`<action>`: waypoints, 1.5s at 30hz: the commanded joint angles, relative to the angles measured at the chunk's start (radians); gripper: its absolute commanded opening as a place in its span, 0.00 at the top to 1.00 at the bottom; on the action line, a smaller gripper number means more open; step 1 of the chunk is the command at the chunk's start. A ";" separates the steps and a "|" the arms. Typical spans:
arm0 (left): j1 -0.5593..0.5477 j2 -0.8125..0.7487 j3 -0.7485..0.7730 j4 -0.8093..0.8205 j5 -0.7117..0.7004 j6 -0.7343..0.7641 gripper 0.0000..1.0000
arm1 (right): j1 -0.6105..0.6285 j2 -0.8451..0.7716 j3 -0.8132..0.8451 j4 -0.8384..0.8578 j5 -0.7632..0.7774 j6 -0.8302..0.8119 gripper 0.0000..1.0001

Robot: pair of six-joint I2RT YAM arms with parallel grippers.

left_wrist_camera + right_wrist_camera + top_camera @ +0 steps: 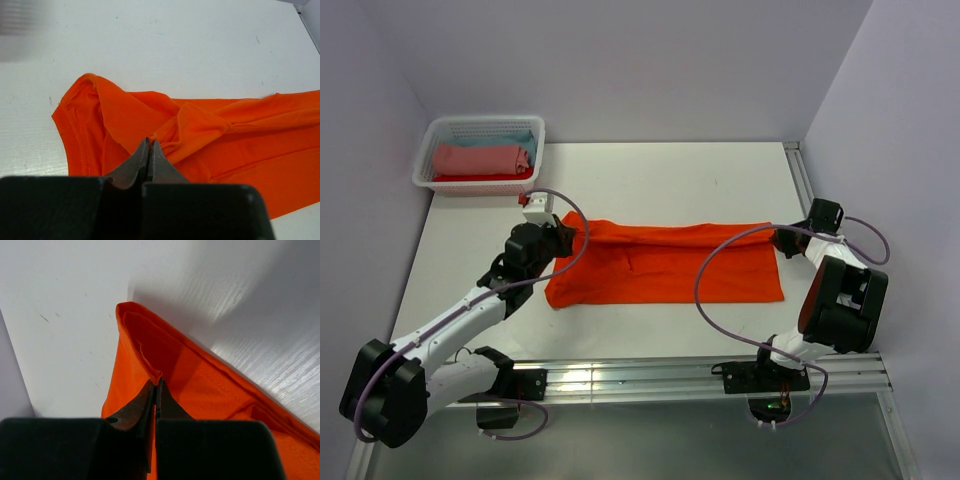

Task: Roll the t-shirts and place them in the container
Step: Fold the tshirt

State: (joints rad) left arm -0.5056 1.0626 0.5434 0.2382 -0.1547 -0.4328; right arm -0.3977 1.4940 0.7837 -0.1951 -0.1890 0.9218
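Observation:
The orange t-shirt [665, 262] lies folded into a long band across the middle of the table. My left gripper [563, 234] is shut on a fold at its far left end, seen as bunched cloth [150, 120] ahead of the closed jaws [149, 142]. My right gripper [782, 238] is shut on the far right corner, where the hem [150, 357] is pinched between the jaws [157, 382]. The far edge of the shirt is lifted and doubled over between both grippers.
A white lattice basket [440, 132] stands at the back left, holding folded salmon-pink [480, 158], pale blue [512, 138] and red garments. A metal rail [800, 180] runs along the table's right edge, and another [650, 375] along the near edge.

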 commanded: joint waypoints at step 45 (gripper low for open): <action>0.006 0.012 0.012 -0.140 -0.105 -0.176 0.31 | 0.100 -0.034 0.078 -0.009 0.222 -0.119 0.48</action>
State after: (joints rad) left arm -0.5098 0.9657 0.4446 0.1207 -0.2142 -0.6144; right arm -0.3534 1.4631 0.7555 -0.1902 -0.0551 0.8684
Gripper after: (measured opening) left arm 0.689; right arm 0.525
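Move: The left gripper still holds the t-shirt's folded-over far part by its left end; the spot to lay it, on the shirt's left side, lies about 6 cm back and 15 cm below. The shirt's near edge runs about 11 cm back, and the basket stands roughly 23 cm ahead and 24 cm left. The right gripper holds the flap's right end; its spot is about 3 cm back and 5 cm below, the near right corner 14 cm back, 2 cm right. Lay the flap down with both hands: draw the left gripper down about 6 cm and back 3, tipping its fingers some 10 degrees farther down, and the right gripper down about 3 cm and back 2. Then open both, the left to about two-thirds, the right to half, let go of the cloth, and start lifting clear. ##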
